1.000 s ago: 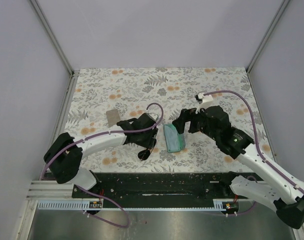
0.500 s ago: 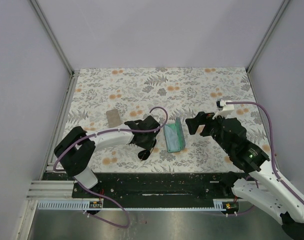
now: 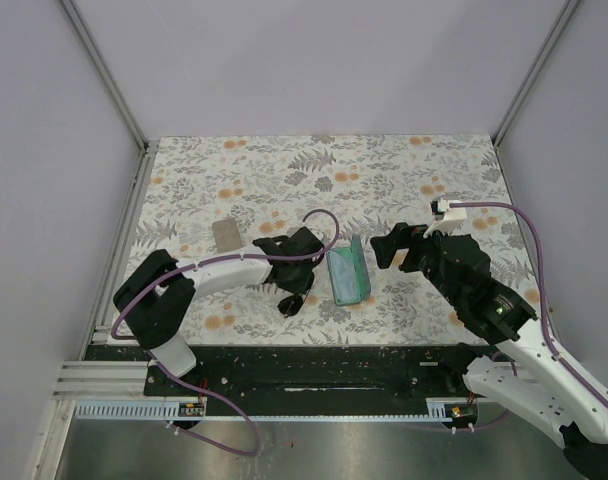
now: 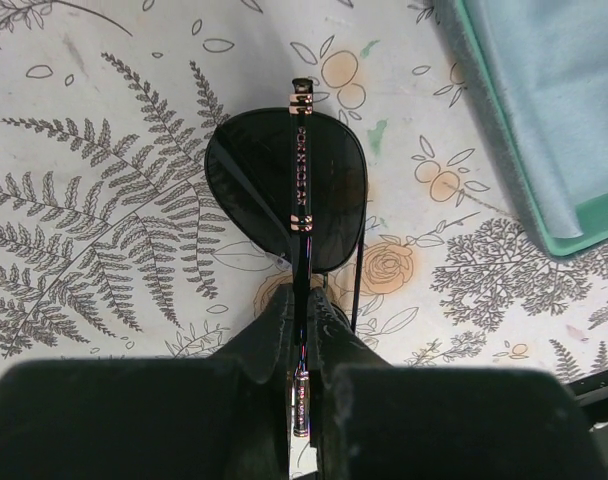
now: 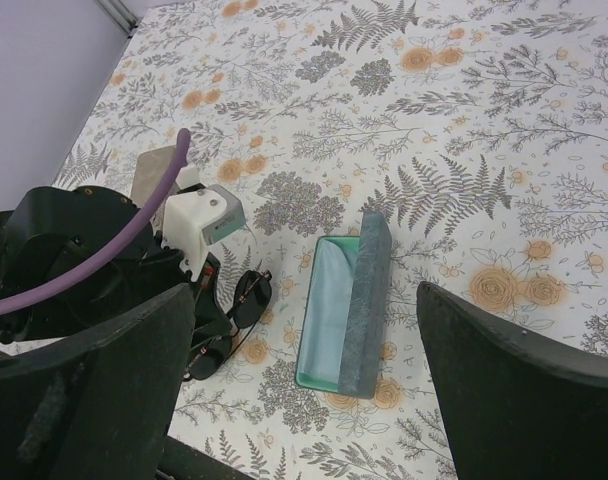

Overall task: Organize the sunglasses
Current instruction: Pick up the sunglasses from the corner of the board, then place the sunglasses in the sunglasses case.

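Observation:
Black wire-framed sunglasses (image 4: 284, 195) with dark lenses lie folded on the floral table, left of the open teal case (image 3: 348, 274). My left gripper (image 4: 302, 302) is shut on the sunglasses' thin temple arm, right over the near lens. In the top view the sunglasses (image 3: 293, 301) show just below the left gripper (image 3: 296, 286). My right gripper (image 3: 386, 246) hangs open to the right of the case, apart from it. The right wrist view shows the sunglasses (image 5: 250, 297) and the case (image 5: 346, 312) between its wide-apart fingers (image 5: 94, 385).
The teal case holds a light-blue cloth (image 4: 549, 110), and its grey lid (image 5: 372, 295) stands up on the right side. A beige oblong case (image 3: 225, 235) lies further left and back. The black base rail (image 3: 314, 365) runs along the table's near edge.
The left gripper has closed onto the sunglasses' temple arm. The right gripper has drawn back to the right from the case, whose lid now stands up.

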`<action>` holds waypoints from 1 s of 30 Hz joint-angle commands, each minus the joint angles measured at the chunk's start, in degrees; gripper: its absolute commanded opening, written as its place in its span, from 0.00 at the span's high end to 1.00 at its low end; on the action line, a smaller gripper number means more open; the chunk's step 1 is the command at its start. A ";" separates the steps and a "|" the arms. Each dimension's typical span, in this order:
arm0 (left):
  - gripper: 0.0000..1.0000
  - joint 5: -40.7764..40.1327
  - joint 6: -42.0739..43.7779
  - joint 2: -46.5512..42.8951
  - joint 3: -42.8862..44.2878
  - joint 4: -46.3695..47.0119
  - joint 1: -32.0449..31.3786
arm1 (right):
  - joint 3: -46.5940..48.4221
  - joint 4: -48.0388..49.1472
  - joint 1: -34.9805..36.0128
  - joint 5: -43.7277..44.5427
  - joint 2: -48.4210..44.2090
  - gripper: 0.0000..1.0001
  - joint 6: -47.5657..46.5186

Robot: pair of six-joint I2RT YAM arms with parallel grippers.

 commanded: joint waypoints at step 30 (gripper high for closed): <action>1.00 6.02 -42.15 5.63 8.76 20.38 2.01 | -0.12 -2.80 0.00 5.06 -3.52 0.01 2.48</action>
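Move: Just to the right of the left hand, which already has the sunglasses pinched down at table height, the open green case lies about 11 cm right and 2 cm ahead, roughly level with the fingers. Its raised lid stands along the far side, some 14 cm right and 3 cm ahead. A tan pouch lies about 20 cm left and 14 cm ahead. From the right hand, the case is about 6 cm left, 6 cm ahead and 24 cm below. Carrying the still-pinched sunglasses, the left hand first lifts nearly 9 cm while swinging right and somewhat forward, then sinks about 3.5 cm over the green case, ending some 10 cm right, 6 cm forward and 5 cm up. On the way the wrist turns about 30 degrees counter-clockwise and the fingertips swing out to the right; the fingers stay shut. ##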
